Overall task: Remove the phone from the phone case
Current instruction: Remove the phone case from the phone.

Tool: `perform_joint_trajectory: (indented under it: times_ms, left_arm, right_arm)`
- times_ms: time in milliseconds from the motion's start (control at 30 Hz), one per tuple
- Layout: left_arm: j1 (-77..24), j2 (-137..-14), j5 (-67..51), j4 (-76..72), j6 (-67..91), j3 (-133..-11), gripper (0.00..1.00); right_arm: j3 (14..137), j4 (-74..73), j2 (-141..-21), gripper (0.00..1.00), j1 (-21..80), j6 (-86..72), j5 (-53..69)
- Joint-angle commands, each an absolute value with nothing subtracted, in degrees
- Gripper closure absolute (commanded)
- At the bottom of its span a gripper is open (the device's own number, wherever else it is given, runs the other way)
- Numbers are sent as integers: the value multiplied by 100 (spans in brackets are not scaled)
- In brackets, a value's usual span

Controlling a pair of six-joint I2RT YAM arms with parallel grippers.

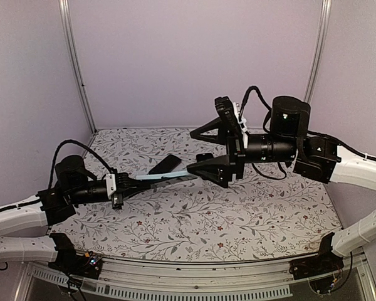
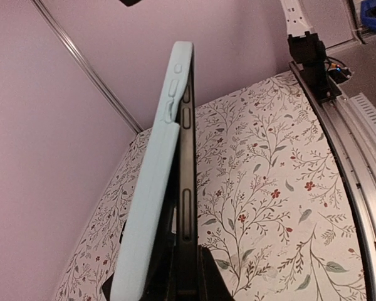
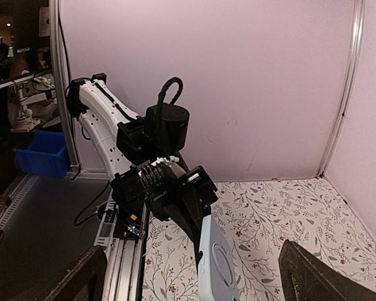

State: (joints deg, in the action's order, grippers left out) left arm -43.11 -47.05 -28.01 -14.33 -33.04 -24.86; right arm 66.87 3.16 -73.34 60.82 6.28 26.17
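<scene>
The black phone (image 2: 187, 188) stands edge-on between the jaws of my left gripper (image 2: 188, 279), which is shut on it. The light blue phone case (image 2: 149, 213) has peeled away from the phone at the near end and still wraps its far end. From above, my left gripper (image 1: 122, 188) holds the pair level over the table, with the case (image 1: 166, 175) pointing right. My right gripper (image 1: 191, 152) is open wide at the far end of the case, which lies close to its lower finger. In the right wrist view the case (image 3: 214, 266) sits between the spread fingers (image 3: 81, 276) without touching them.
A floral cloth (image 1: 194, 219) covers the table. Purple walls with metal posts (image 1: 75, 63) close the back and sides. A slotted rail (image 1: 194, 285) runs along the near edge. A blue bin (image 3: 41, 153) stands off the table. A dark patch (image 1: 165, 165) lies behind the case.
</scene>
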Motion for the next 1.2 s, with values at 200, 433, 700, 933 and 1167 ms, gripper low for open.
perform_joint_trajectory:
  times_ms: [200,433,700,933,1167]
  left_arm:
    - [-4578,-4910,-2750,-1372,-3641,-2848,100]
    - [-4696,-5222,-2708,-1025,-3668,-3045,100]
    - [-4797,-5181,-2736,-983,-3679,-3065,100]
    - [-4859,-5115,-2720,-950,-3701,-3051,100]
    - [-4896,-5102,-2675,-927,-3734,-3040,100]
  right_arm:
    - [8923,-2447,-8889,2,6466,898,1535]
    - [10365,-3726,-10119,7,6856,949,822]
    - [10819,-4080,-10672,26,7053,898,315]
    - [10858,-4203,-10807,41,7058,855,138]
    - [10860,-4255,-10863,47,7068,835,127]
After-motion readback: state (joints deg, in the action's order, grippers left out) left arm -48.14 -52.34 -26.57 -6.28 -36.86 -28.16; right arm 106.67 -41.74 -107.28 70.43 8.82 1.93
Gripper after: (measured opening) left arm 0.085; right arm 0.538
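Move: The partly peeled light blue phone case, still on the phone in the left fingers, has its middle some 7 cm to the left of the right hand, 4 cm ahead and 14 cm below. From the left hand it lies about 7 cm right and 2 cm ahead, at the same height. On the table, about 30 cm ahead of the right hand and 38 cm below, lie the black phone, 12 cm to its left, and the black case, 6 cm to its right. The left hand keeps its pinch on the end of the phone, sinking about 3 cm with a slight drift right and back and a small tip downward. The right hand, first sweeping left and slightly forward, then mostly dropping, comes down about 13 cm onto the left-hand end of the case; its left-pointing fingers tip down nearly 40 degrees and narrow from wide open to about half, ending close over the case. Contact can't be made out. ##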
